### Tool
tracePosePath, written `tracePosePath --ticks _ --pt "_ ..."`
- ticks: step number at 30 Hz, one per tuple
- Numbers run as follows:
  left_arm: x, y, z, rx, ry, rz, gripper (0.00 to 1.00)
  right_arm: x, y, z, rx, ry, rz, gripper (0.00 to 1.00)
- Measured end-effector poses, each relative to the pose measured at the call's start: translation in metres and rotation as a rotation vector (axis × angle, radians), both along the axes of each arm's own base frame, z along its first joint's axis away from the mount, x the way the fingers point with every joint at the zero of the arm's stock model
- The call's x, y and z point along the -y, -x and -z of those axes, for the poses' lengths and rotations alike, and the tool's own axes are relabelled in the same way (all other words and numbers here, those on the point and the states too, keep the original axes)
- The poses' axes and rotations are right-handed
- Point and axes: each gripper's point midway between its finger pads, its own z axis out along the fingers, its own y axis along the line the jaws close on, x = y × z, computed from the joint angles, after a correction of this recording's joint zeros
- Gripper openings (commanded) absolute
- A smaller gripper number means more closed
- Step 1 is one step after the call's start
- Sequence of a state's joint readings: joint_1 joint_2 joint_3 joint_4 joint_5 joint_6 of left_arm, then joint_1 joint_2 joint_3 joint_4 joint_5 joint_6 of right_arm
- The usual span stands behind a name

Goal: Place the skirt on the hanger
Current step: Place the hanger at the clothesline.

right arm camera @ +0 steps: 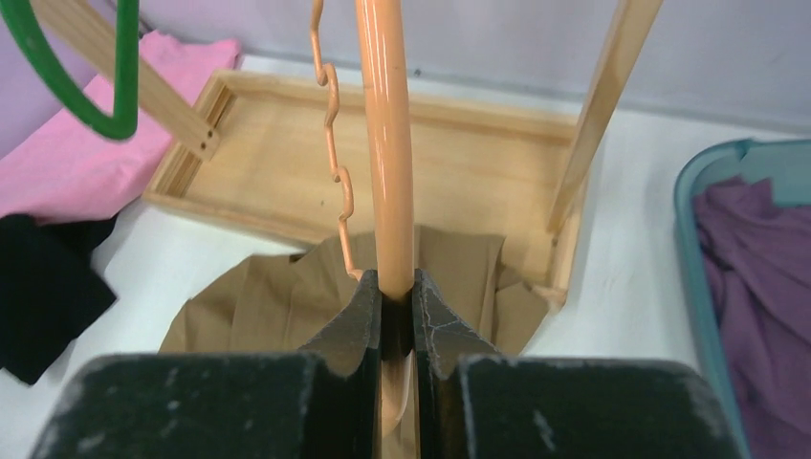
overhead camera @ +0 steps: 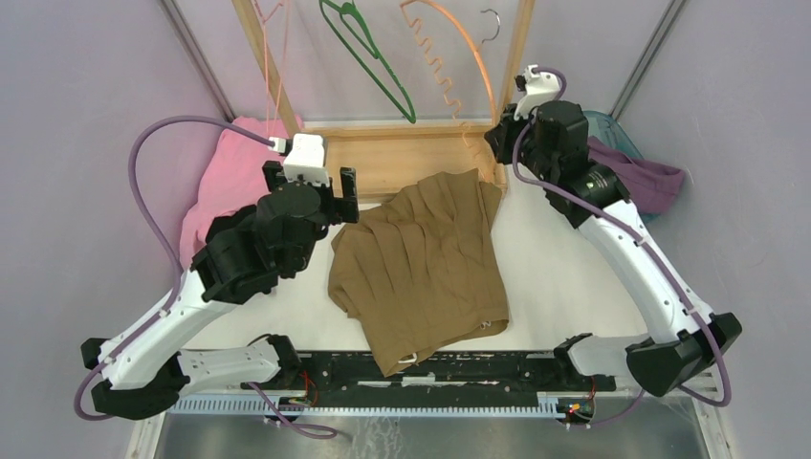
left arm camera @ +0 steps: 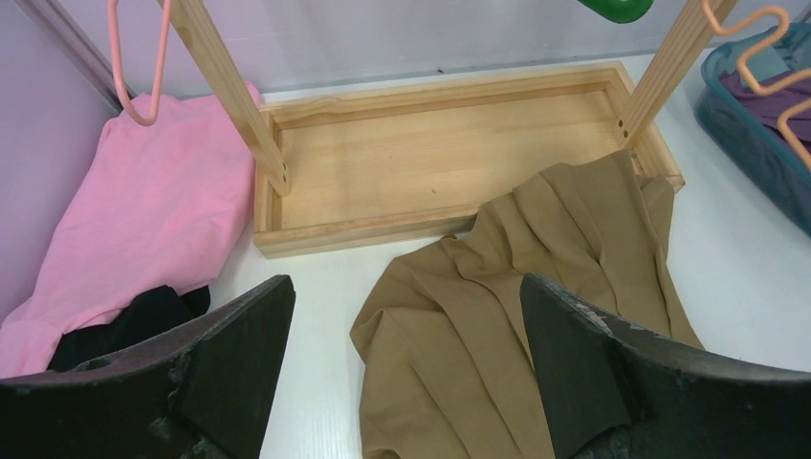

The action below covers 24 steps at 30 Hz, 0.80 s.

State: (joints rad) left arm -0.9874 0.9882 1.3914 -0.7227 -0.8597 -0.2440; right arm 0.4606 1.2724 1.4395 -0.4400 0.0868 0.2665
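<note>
The brown skirt (overhead camera: 421, 268) lies crumpled on the white table, its far edge draped over the wooden rack's base. It also shows in the left wrist view (left arm camera: 536, 287) and the right wrist view (right arm camera: 277, 287). The orange hanger (overhead camera: 481, 72) is off the rack at the back right. My right gripper (right arm camera: 397, 282) is shut on the hanger's smooth arm (right arm camera: 385, 143), above the skirt's far edge. My left gripper (left arm camera: 406, 287) is open wide and empty, hovering over the skirt's left corner, near the rack base (overhead camera: 311, 182).
The wooden rack base (overhead camera: 402, 158) stands at the back with two upright posts. A green hanger (overhead camera: 368, 57) and a pink hanger (overhead camera: 273, 57) hang there. Pink cloth (overhead camera: 230, 172) and black cloth (left arm camera: 134, 320) lie at the left. A teal basket (right arm camera: 693, 191) holds purple fabric at the right.
</note>
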Motion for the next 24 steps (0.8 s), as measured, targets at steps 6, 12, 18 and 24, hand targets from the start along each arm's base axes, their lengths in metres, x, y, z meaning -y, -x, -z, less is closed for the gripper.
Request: tracePosePath --ticks 6,12,18,24 --pt "0.000 0.000 -0.005 -0.001 -0.001 0.000 0.93 -0.001 -0.033 -0.024 0.072 0.034 0.052 0.01" --pt "0.003 -0.002 -0.002 -0.016 -0.023 0.000 0.93 -0.008 -0.064 -0.038 0.127 0.053 0.079 0.01" --pt "0.008 -0.005 0.007 -0.037 -0.056 0.000 0.93 -0.014 -0.087 -0.050 0.159 0.051 0.089 0.01" --pt "0.013 -0.009 0.011 -0.049 -0.073 0.001 0.93 -0.017 -0.108 -0.064 0.181 0.020 0.082 0.01"
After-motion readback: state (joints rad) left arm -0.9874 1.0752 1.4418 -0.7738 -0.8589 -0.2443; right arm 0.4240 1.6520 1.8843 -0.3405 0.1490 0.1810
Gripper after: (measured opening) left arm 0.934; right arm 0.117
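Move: The clothesline is out of sight, above and ahead. The green hanger hanging from it has its near tip about 4 cm ahead of the right hand and some 15 cm to its left, roughly level. The rack's right post stands about 11 cm ahead and 5 cm right. The skirt's middle lies 15 cm back, 12 cm left and some 34 cm below. From the left hand, that green tip is about 15 cm ahead and 18 cm right, about level. Forward and upward, the right hand carries the orange hanger in towards the rack, about 11 cm out and 6 cm up, to the right of the green hanger's near tip and towards the clothesline. Its fingers keep their pinch on the hanger's near end while the wrist tips them up some 10 degrees. Whether the hook meets the line can't be seen. ##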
